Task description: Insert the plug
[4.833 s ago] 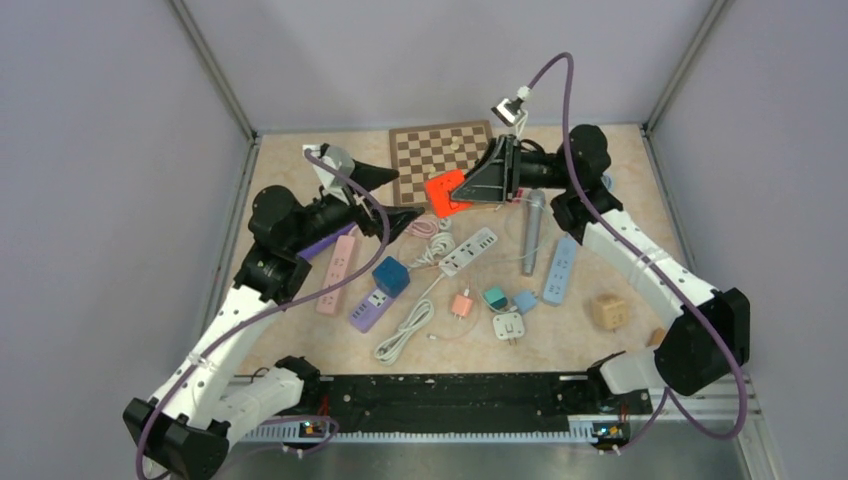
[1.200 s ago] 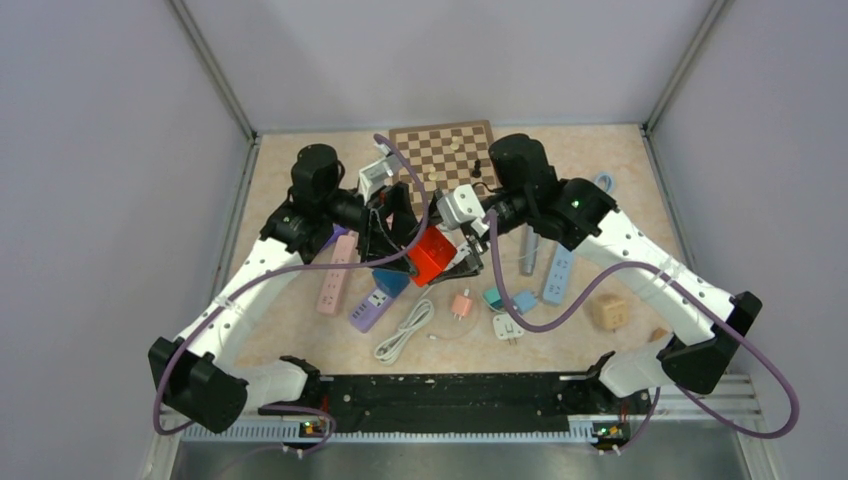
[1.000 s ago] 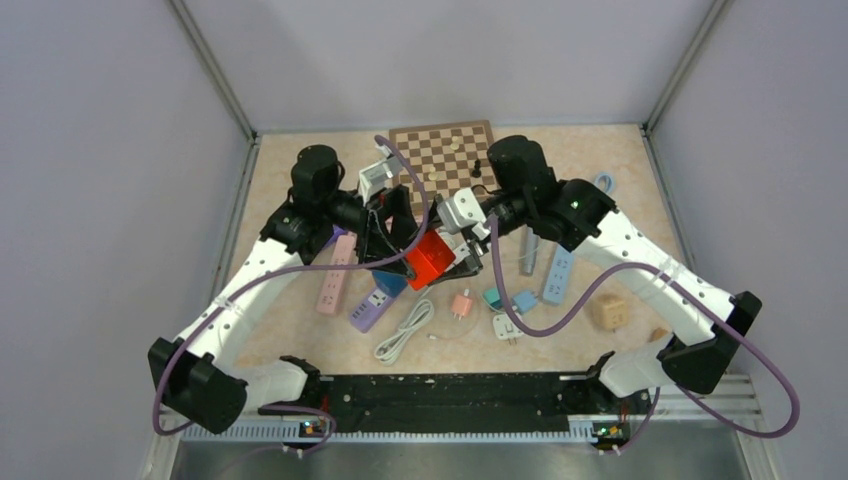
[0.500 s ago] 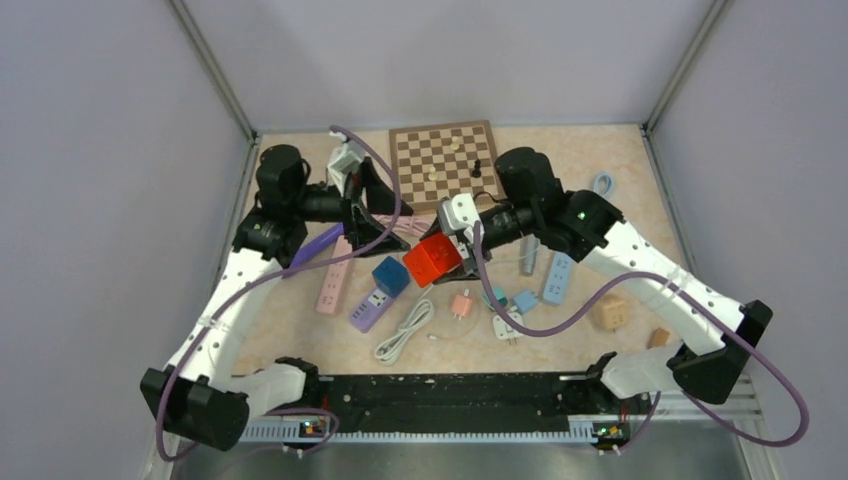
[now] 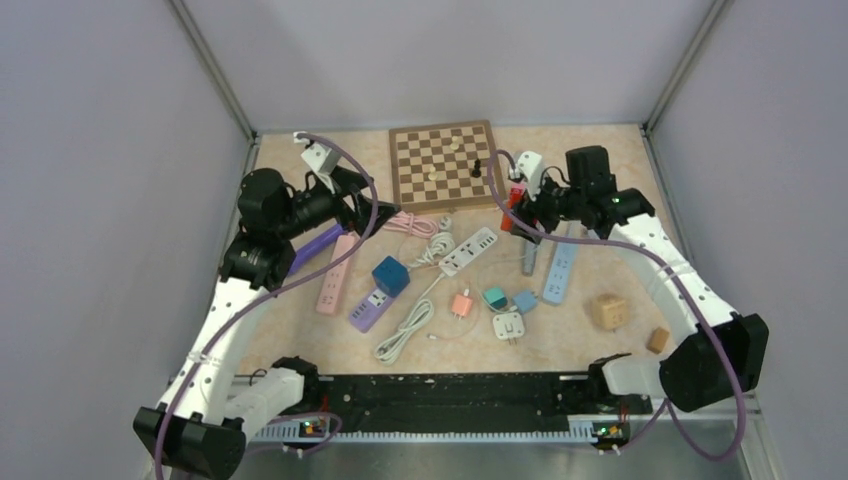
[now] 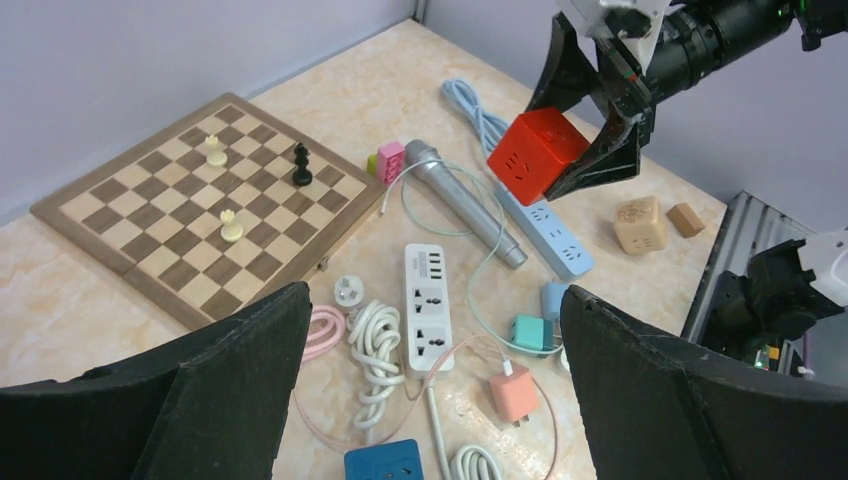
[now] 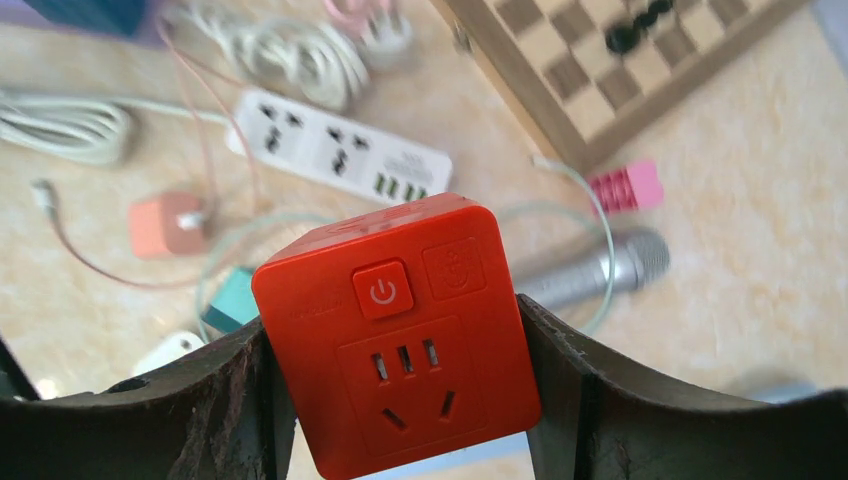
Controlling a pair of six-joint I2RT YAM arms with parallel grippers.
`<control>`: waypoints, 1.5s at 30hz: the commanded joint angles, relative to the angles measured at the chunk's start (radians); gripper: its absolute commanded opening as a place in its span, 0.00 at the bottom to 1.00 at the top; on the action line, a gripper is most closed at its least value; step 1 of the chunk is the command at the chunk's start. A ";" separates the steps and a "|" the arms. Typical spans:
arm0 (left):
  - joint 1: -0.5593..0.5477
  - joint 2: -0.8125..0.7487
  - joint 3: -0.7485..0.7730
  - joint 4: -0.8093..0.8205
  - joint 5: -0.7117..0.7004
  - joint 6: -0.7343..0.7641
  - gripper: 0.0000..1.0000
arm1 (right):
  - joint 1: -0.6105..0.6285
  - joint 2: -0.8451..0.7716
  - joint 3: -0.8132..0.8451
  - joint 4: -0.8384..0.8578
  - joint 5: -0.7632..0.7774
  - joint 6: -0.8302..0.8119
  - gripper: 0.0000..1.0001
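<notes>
My right gripper is shut on a red socket cube and holds it in the air right of the chessboard. The cube's socket face and power button face the right wrist camera. It also shows in the left wrist view. My left gripper is wide open and empty, high above the back left of the table. A white plug on a coiled white cord lies next to the white power strip. An orange charger with pins lies near it.
A chessboard with a few pieces lies at the back. A blue socket cube, a purple strip, a pink strip, a light blue strip, a microphone, small chargers and a white adapter lie mid-table. Wooden blocks sit at the right.
The two grippers were close together mid-table around the red cube. They have drawn apart: the right carried the cube to the back right, the left pulled back left, open.
</notes>
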 commanded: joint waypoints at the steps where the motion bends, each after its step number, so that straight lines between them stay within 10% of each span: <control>1: 0.003 0.008 -0.012 0.017 -0.083 -0.007 0.99 | -0.101 -0.008 -0.096 0.031 0.082 -0.107 0.00; 14: 0.002 -0.013 -0.067 0.013 -0.134 0.014 0.99 | -0.443 0.077 -0.161 -0.014 -0.114 -0.257 0.00; 45: -0.038 -0.050 -0.145 0.010 -0.194 0.059 0.99 | -0.448 0.025 -0.362 0.095 -0.054 -0.290 0.00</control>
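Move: The right gripper already holds the red plug adapter; the middle of the blue power strip lies about 15 cm to this hand's right, 3 cm nearer the base and some 20 cm below. The microphone lies about 9 cm ahead and 7 cm right, the light-blue charger 11 cm back and 5 cm right, and the beige block 14 cm back and 27 cm right, all similarly low. From the left hand, the strip is roughly 43 cm right, 1 cm ahead and 33 cm below. Swing the right gripper quickly to the right and down, carrying the red plug adapter towards the blue power strip about 15 cm away. Then sink more slowly, nearly straight down with a slight draw back, tipping the fingers some 15 degrees further down and keeping the grip. Meanwhile lower the empty, open left gripper about 6 cm. ##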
